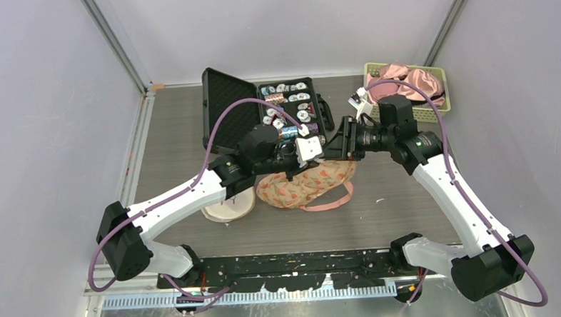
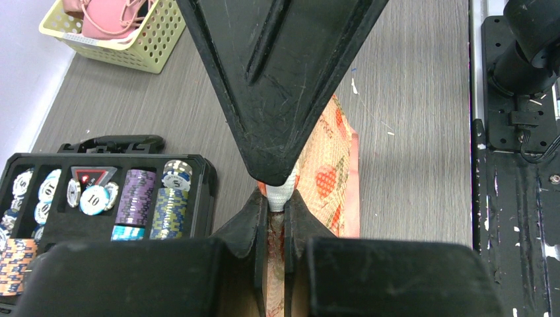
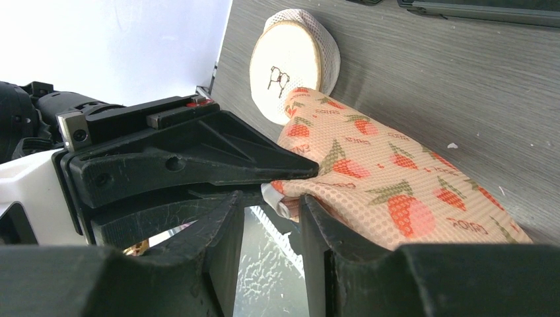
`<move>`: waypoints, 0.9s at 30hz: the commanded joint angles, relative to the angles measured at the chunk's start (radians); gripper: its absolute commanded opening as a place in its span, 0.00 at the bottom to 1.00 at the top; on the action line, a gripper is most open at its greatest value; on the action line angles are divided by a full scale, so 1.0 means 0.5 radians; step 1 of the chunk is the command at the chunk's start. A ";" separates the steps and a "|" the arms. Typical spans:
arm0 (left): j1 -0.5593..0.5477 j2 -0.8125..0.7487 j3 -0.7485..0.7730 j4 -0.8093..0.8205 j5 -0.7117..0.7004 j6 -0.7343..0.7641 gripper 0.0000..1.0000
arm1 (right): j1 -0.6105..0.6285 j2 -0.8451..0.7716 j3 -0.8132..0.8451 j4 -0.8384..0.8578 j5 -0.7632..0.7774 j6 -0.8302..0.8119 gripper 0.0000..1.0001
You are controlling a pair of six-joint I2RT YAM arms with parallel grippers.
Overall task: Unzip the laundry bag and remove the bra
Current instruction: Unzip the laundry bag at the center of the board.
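Observation:
The laundry bag [image 1: 300,187], peach mesh printed with strawberries, hangs lifted at its far end and rests on the table at its near end. My left gripper [image 2: 277,198] is shut on the bag's top edge, pinching the mesh just under a small white tab [image 2: 279,193]. My right gripper [image 3: 269,198] faces it from the right with its jaws open; the white tab [image 3: 276,202] lies between the fingertips. The bra itself is hidden; only a pink strap [image 1: 332,202] loops out beside the bag.
A round white mesh pouch [image 1: 228,208] lies left of the bag. An open black case of poker chips [image 1: 289,104] stands behind. A yellow-green basket [image 1: 431,113] of pink garments sits at the back right. Walls close both sides.

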 commanded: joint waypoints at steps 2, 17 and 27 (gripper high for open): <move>-0.012 -0.022 0.067 0.290 0.083 -0.008 0.00 | 0.025 0.033 -0.008 0.061 -0.111 -0.011 0.37; -0.006 -0.019 0.066 0.259 0.034 -0.034 0.00 | 0.023 -0.002 0.015 0.004 -0.104 -0.073 0.11; 0.006 -0.032 0.037 0.212 -0.009 -0.033 0.00 | 0.024 -0.013 0.190 -0.265 0.169 -0.307 0.00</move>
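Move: Between the two grippers, the laundry bag's pale zip tab lies roughly 1 cm to the right hand's left and 1 cm below it, almost level fore and aft. From the left hand the tab is about 1 cm right and 1 cm forward. Counted from the right hand, the bag's body hangs some 5 cm back, 5 cm left and 14 cm down; the open chip case is about 15 cm ahead, 6 cm left and 23 cm down. Closing from a bit under half open to shut, the right fingers come together at the zip tab beside the left fingertips. The right hand sinks only about 0.5 cm while they close, then creeps back up and slightly right, its wrist tilting a few degrees. The left hand stays in place and keeps pinching the bag's edge. ##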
